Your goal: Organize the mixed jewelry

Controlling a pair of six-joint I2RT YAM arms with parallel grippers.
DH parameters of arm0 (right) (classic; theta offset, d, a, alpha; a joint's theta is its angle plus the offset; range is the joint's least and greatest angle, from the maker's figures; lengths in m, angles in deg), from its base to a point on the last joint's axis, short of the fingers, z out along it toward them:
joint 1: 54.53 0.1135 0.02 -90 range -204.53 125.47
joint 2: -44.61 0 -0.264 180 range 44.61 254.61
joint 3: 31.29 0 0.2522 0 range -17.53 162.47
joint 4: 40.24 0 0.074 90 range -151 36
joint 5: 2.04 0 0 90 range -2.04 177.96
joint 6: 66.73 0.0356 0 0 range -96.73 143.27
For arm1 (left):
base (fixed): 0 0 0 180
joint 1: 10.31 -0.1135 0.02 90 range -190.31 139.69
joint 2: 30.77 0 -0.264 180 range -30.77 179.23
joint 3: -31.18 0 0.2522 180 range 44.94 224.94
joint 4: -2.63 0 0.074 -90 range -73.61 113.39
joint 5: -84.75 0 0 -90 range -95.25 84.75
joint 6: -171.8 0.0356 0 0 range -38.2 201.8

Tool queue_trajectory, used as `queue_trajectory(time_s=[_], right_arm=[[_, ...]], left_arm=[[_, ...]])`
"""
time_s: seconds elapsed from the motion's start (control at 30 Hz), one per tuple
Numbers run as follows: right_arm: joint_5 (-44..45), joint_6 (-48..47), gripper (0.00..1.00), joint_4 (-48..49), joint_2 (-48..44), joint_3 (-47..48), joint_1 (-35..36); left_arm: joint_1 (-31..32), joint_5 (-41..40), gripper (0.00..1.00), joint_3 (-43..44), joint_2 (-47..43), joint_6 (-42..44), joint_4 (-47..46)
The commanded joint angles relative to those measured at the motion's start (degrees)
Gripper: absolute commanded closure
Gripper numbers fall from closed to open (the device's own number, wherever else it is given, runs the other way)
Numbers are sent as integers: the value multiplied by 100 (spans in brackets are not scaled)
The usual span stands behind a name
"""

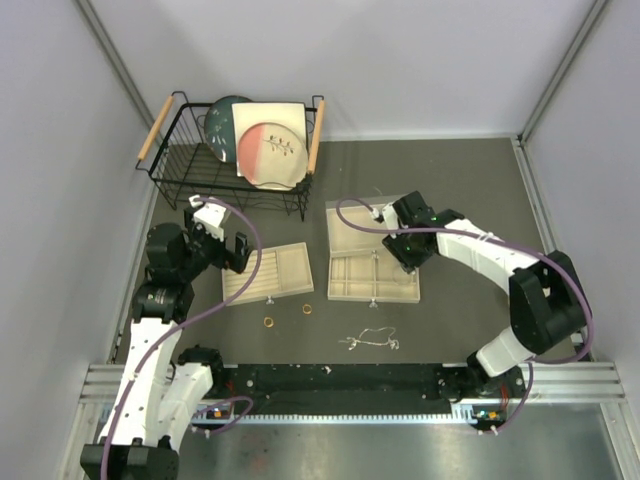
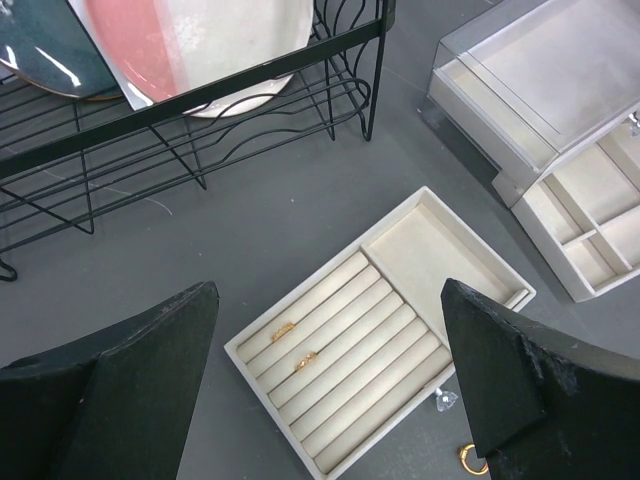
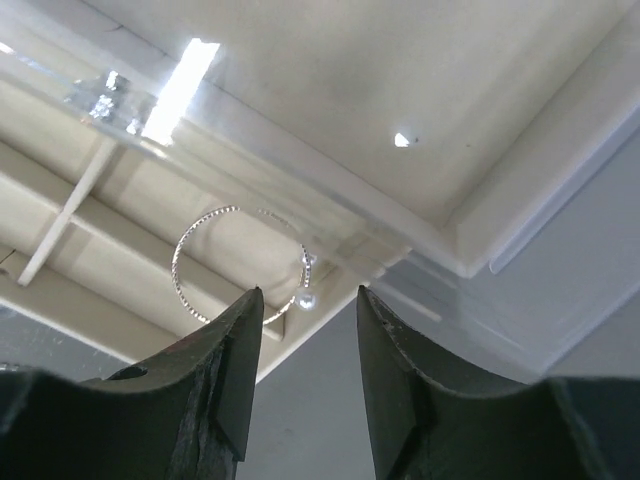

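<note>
My right gripper (image 1: 400, 256) is open over the beige jewelry box (image 1: 350, 278). In the right wrist view, its jaws (image 3: 308, 300) stand apart just in front of a thin silver hoop (image 3: 176, 270) with a small pearl, which lies in a box compartment (image 3: 110, 250). My left gripper (image 1: 222, 246) is open and empty above the ring tray (image 1: 290, 262). The tray (image 2: 420, 250) holds two gold rings (image 2: 283, 330) in its slots. Two more gold rings (image 1: 268, 321) lie on the table; one shows in the left wrist view (image 2: 468, 461) beside a clear stud (image 2: 445, 399). A silver chain (image 1: 370, 340) lies near the front.
A black wire dish rack (image 1: 185, 160) with plates (image 1: 270, 145) stands at the back left, close behind my left gripper; it also shows in the left wrist view (image 2: 200, 100). Grey walls close in both sides.
</note>
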Motion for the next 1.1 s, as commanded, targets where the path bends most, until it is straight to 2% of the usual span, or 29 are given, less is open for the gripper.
queue_trajectory(time_s=[0.0, 0.13, 0.43, 1.07], right_arm=[[-179, -27, 58, -79, -562, 76, 78], [-627, -211, 59, -273, -817, -73, 139], [-979, -887, 58, -432, -1020, -547, 333], [-558, -1143, 59, 113, -501, -636, 614]], left_arm=[[-25, -14, 1, -30, -136, 122, -234], [-25, 21, 1, -12, -162, 113, -217], [-25, 188, 1, 23, -118, 131, -199], [-25, 100, 1, 23, 5, 175, -252]])
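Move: The necklace lies on the bare table about 15 cm back of the right hand, 9 cm to its left and 5 cm lower. The pearl bracelet, already released in the open drawer, is some 2 cm back and 2 cm left, 3 cm below; the drawer's front knob is about 8 cm back and 8 cm left. From the left hand the necklace lies roughly 18 cm back and 26 cm right, well below. The right hand lifts some 3 cm off the bracelet, draws back about 5 cm while sinking again, fingers still half-open. ##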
